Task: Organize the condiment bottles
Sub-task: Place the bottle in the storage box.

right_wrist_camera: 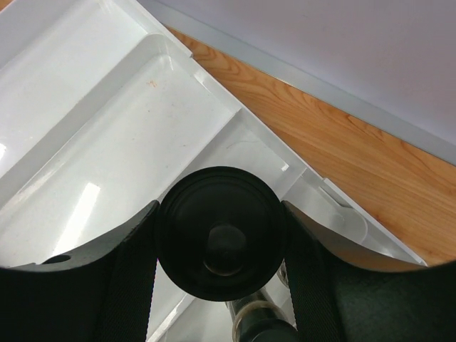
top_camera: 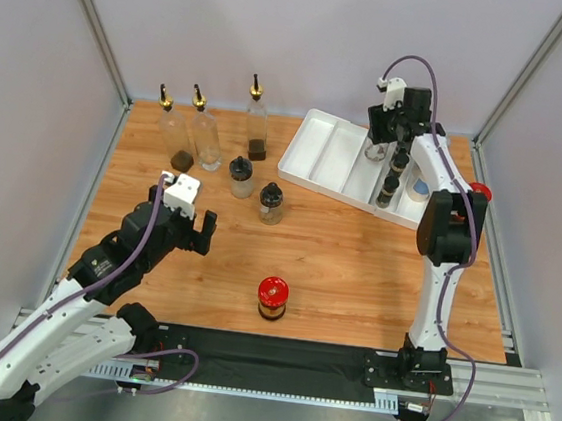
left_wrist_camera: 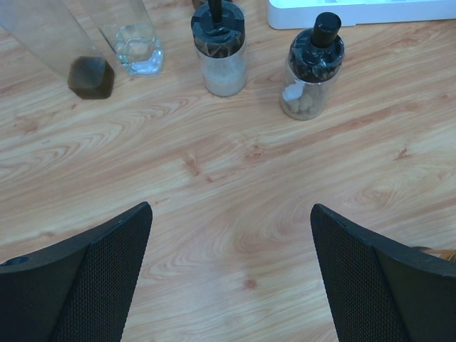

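Observation:
My right gripper (right_wrist_camera: pixel 222 235) is shut on a black-capped glass jar (right_wrist_camera: pixel 222 228), seen from above, over the white divided tray (right_wrist_camera: pixel 107 164). Another dark jar (right_wrist_camera: pixel 274 329) lies just below it in the tray. Three tall pourer-spout bottles (top_camera: pixel 207 134) stand at the back left. Near them stand two black-capped jars (left_wrist_camera: pixel 219 50) (left_wrist_camera: pixel 312 68), and a red-lidded jar (top_camera: pixel 272 297) stands alone towards the front. Well above bare wood, short of those two jars, my left gripper (left_wrist_camera: pixel 231 246) is open and holds nothing.
The tray (top_camera: pixel 327 155) lies at the back right; its right compartment holds dark jars (top_camera: pixel 391 185) and a pale container (top_camera: pixel 419 190). A red lid (top_camera: pixel 480 190) shows behind my right arm. Grey walls close in the table on three sides.

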Available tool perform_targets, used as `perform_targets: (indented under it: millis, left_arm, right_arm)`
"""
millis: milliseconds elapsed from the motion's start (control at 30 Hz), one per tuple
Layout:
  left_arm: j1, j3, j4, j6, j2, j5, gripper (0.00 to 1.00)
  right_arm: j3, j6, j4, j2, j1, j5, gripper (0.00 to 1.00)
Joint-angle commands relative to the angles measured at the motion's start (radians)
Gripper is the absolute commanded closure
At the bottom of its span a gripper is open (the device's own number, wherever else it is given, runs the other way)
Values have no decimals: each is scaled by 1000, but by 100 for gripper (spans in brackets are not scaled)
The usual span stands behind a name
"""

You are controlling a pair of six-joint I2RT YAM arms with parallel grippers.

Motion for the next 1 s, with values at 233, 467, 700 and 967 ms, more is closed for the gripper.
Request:
perform_targets:
  millis: [233,467,700,967]
  left_arm:
    - [3,20,3,23,20,-2,0]
    - [3,21,-1,23,22,-7,0]
    - [4,23,-4,23,13,-6,0]
    - [4,23,-2,22,-1,-9,0]
  right_arm:
    - [82,15,95,60,1,44,80]
    - [79,0,99,73,1,59,51]
    - [35,-13,106,37,1,58,22]
    - [-20,-17,110,-53,1,52,7]
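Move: The black-capped bottle is already in my right fingers, held by its cap. Its spot in the storage box is the far part of the compartment almost straight below, about 1 cm ahead and 12 cm down. One dark bottle stands in the next compartment, some 6 cm to the right and 3 cm back; a nearer dark bottle is roughly 4 cm right and 10 cm back. From my left hand that spot lies about 37 cm ahead, 45 cm right and 20 cm down. I lower the black-capped bottle about 3 cm with my right hand, easing roughly 1.5 cm forward as it goes down to the compartment floor. Once down, I open the fingers wide so both pads let go of the cap, and my hand only just starts to lift, still around the cap. ##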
